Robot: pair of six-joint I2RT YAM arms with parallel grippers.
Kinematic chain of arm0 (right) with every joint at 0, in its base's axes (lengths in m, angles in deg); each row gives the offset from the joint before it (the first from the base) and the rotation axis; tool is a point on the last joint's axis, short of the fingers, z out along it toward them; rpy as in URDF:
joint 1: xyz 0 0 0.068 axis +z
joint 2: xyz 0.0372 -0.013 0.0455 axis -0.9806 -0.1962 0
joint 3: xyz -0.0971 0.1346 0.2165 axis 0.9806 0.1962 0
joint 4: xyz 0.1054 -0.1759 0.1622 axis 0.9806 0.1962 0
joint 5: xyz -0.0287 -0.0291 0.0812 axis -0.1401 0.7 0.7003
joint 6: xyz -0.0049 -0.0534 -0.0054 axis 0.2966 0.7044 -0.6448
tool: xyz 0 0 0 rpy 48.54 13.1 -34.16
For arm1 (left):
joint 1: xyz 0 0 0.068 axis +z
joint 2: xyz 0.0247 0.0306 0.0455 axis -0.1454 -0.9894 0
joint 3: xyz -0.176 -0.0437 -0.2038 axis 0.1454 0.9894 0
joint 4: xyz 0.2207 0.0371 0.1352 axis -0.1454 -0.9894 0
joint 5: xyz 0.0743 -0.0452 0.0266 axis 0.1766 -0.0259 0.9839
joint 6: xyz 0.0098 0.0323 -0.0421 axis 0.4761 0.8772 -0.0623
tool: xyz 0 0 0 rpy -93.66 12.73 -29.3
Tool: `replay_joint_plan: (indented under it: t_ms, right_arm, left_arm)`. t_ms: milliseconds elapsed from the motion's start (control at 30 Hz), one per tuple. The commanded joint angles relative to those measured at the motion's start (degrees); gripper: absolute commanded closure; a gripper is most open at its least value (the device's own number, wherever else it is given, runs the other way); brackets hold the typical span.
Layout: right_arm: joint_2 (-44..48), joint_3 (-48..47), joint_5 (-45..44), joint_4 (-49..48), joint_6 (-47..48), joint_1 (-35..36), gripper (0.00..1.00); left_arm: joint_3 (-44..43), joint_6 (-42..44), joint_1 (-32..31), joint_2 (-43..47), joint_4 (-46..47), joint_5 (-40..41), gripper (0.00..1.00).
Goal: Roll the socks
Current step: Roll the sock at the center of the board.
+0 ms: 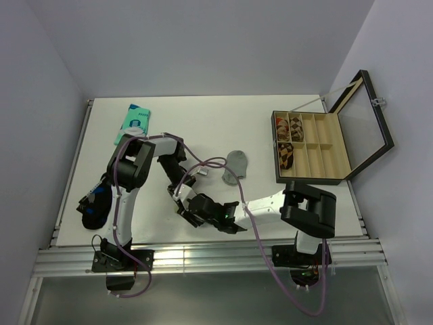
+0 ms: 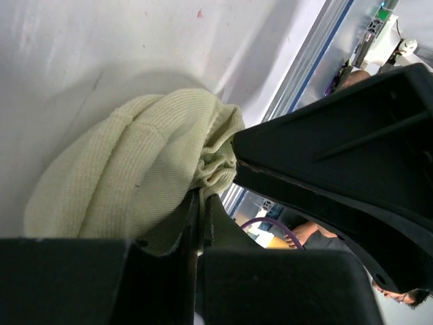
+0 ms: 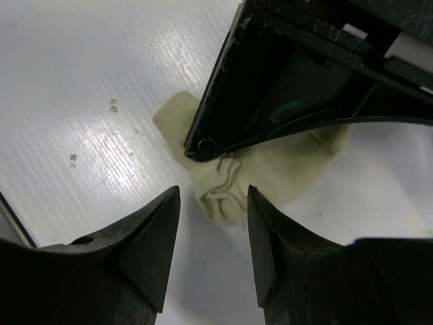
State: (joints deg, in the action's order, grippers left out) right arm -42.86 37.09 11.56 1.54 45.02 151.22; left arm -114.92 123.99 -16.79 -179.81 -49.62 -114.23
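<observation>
The pale beige sock (image 2: 128,176) lies bunched on the white table. My left gripper (image 2: 201,200) is shut on its crumpled cuff edge. In the right wrist view the same beige sock (image 3: 233,183) pokes out from under the left gripper's black body (image 3: 304,81). The sock's gathered end sits just in front of my right gripper (image 3: 214,198), which is open and touches nothing. In the top view both the left gripper (image 1: 183,196) and the right gripper (image 1: 191,210) meet near the front middle and hide the beige sock. The grey sock (image 1: 236,166) lies loose behind them.
A teal flat packet (image 1: 133,122) lies at the back left. A dark black-blue cloth item (image 1: 95,207) sits by the left edge. An open black compartment box (image 1: 318,145) with its lid raised stands at the right. Purple cables loop over both arms.
</observation>
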Motion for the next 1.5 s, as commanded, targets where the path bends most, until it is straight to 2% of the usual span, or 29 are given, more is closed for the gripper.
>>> replay_joint_plan:
  t_ms: [0, 367, 733, 833, 867, 900, 967, 1067, 1233, 1467]
  right_arm:
    - [-1.4, -3.2, -5.6, -0.1, 2.3, 1.1, 0.48]
    - [-4.3, -6.2, -6.1, 1.6, 3.6, 3.0, 0.48]
    - [-8.6, -7.6, -10.9, 1.1, 6.1, 2.9, 0.49]
    - [-9.5, -8.0, -10.5, 1.2, 6.0, 3.0, 0.58]
    - [-9.9, -8.0, -10.6, 1.0, 5.6, 3.0, 0.72]
    - [-9.9, -7.5, -10.7, 0.7, 5.2, 3.0, 0.78]
    - [-10.0, -6.8, -10.1, -0.5, 4.2, 2.9, 0.87]
    - [-9.5, -5.4, -9.7, -1.8, 1.6, 2.5, 0.94]
    - [-7.7, -0.9, -5.3, -6.7, -1.7, 1.1, 0.96]
    - [-5.5, 3.4, 2.1, -11.2, -4.9, -1.5, 0.98]
  left_arm:
    - [0.7, 2.8, 0.3, -0.6, 0.1, 3.0, 0.94]
    - [1.6, 3.0, 0.2, -0.2, 0.1, 3.1, 0.93]
    - [3.3, 3.9, 0.3, 0.5, 0.1, 4.0, 0.92]
    - [3.6, 4.1, 0.4, 0.8, 0.1, 3.8, 0.90]
    - [3.7, 4.1, 0.4, 1.0, 0.1, 3.6, 0.89]
    - [3.9, 4.2, 0.4, 1.0, 0.1, 3.5, 0.86]
    - [4.2, 4.2, 0.4, 1.7, 0.1, 3.1, 0.82]
    - [4.6, 3.2, 0.8, 2.7, 1.0, 1.2, 0.70]
    - [5.9, -0.3, 1.8, 5.9, 4.6, -1.0, 0.64]
    - [9.6, -10.8, 4.8, 12.5, 15.7, -3.8, 0.63]
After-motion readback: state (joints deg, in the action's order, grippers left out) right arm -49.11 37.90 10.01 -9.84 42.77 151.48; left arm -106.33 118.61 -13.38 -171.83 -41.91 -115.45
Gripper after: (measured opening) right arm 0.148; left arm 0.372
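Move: The pale sock is pinched at its rolled edge in my left fingers, with its middle about 2 cm ahead, 1 cm right and 1 cm below them. From my open right hand that middle is some 4 cm ahead, 1 cm left and 2 cm down. The grey sock lies about 17 cm ahead and 18 cm right of my right hand; the black cloth is some 28 cm left of my left hand and about 2 cm ahead. I slide my open right hand about 2 cm left, lifting slightly and then dipping some 2 cm to the bunched edge beside my left fingertips, and shut it there, pinching the sock. Meanwhile my left hand, keeping its hold, eases about 1 cm back and 1 cm left; once my right fingers close, the left ones open, and that hand rises about 1 cm and starts forward. ##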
